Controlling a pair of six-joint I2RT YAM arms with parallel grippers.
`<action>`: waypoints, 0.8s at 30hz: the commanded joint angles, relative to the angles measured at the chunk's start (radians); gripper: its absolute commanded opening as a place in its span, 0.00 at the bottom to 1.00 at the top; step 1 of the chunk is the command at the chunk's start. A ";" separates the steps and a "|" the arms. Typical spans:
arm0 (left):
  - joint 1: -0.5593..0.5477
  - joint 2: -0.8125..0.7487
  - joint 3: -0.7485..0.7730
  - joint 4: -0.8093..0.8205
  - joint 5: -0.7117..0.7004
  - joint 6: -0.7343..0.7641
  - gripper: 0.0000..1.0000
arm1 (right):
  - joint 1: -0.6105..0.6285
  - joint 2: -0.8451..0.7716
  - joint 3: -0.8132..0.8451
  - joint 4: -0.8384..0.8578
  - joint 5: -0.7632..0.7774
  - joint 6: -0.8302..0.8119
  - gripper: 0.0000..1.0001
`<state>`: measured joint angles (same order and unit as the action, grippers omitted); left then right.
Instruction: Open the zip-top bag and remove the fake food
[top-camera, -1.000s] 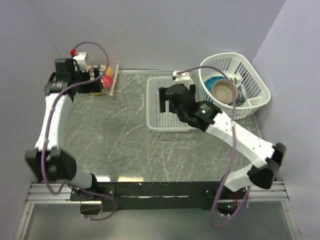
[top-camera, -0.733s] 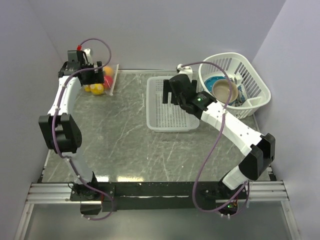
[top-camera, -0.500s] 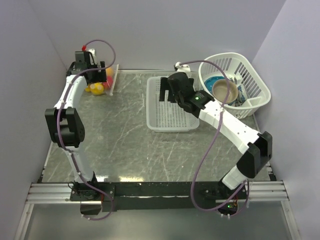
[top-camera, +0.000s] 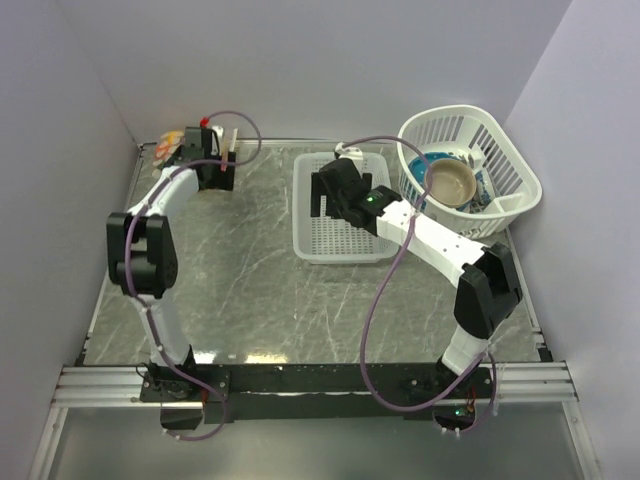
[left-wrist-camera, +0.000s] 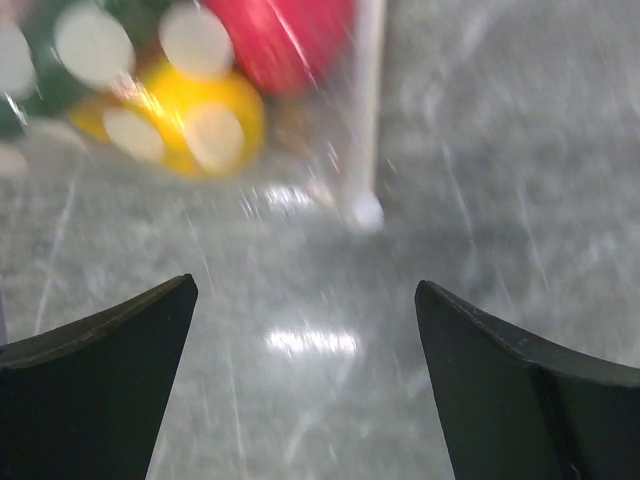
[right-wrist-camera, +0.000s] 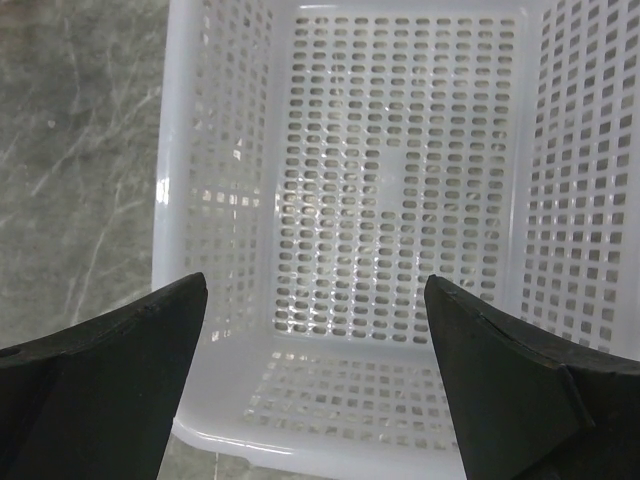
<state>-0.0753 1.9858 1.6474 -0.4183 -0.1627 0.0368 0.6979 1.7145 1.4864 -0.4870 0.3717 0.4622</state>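
Observation:
The zip-top bag (left-wrist-camera: 150, 110) is clear with white dots and lies on the table near the back left corner (top-camera: 170, 148). Through it show fake food pieces: a yellow one (left-wrist-camera: 190, 120), a red one (left-wrist-camera: 285, 40) and a green one (left-wrist-camera: 40, 60). Its white zip strip (left-wrist-camera: 370, 100) runs along the edge on the right of the left wrist view. My left gripper (left-wrist-camera: 305, 300) is open and empty, above bare table just short of the bag; from above it (top-camera: 218, 172) is just right of the bag. My right gripper (right-wrist-camera: 315, 290) is open and empty above the flat white lattice basket (top-camera: 345, 235).
A round white lattice basket (top-camera: 505, 165) at the back right holds a bowl (top-camera: 448, 180) and dishes. The flat lattice basket (right-wrist-camera: 400, 200) has nothing in it. Purple walls close the left, back and right sides.
My left arm has swung right along the back edge and now hovers beside the bag. My right gripper has shifted slightly left over the flat basket. Both stayed open.

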 joint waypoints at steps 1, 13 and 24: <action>-0.060 -0.202 -0.130 0.116 0.008 -0.006 0.99 | 0.000 -0.064 -0.037 0.068 -0.011 0.027 0.98; -0.138 -0.061 -0.250 0.459 0.331 0.157 0.99 | -0.001 -0.101 -0.086 0.068 -0.002 0.047 0.98; -0.129 0.209 -0.043 0.565 0.172 0.138 0.99 | 0.000 -0.147 -0.120 0.077 0.038 0.055 1.00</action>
<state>-0.2150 2.2211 1.6321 0.0086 0.0536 0.1318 0.6975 1.6489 1.3853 -0.4347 0.3740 0.5068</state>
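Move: The stiff strip at the zip-top bag's right end runs fore and aft, its middle about 14 cm ahead of the left hand, neither left nor right, some 12 cm below. The bag's middle lies roughly 15 cm ahead and 12 cm to the left, just as low; the empty white basket's middle is about 30 cm right and 2 cm back, 8 cm lower. From the right hand the strip is some 28 cm ahead, 31 cm left, 17 cm below. The left hand, empty and wide open, first draws back and up about 3 cm, then swings some 12 cm to the right, past the near end of the bag's strip towards the open table between bag and basket, turning about 20 degrees clockwise. It then sinks roughly 9 cm from its highest point while reaching forward, ending low beside the strip, nearer to it than before, with the fingers still open and no contact with the bag to be seen. ##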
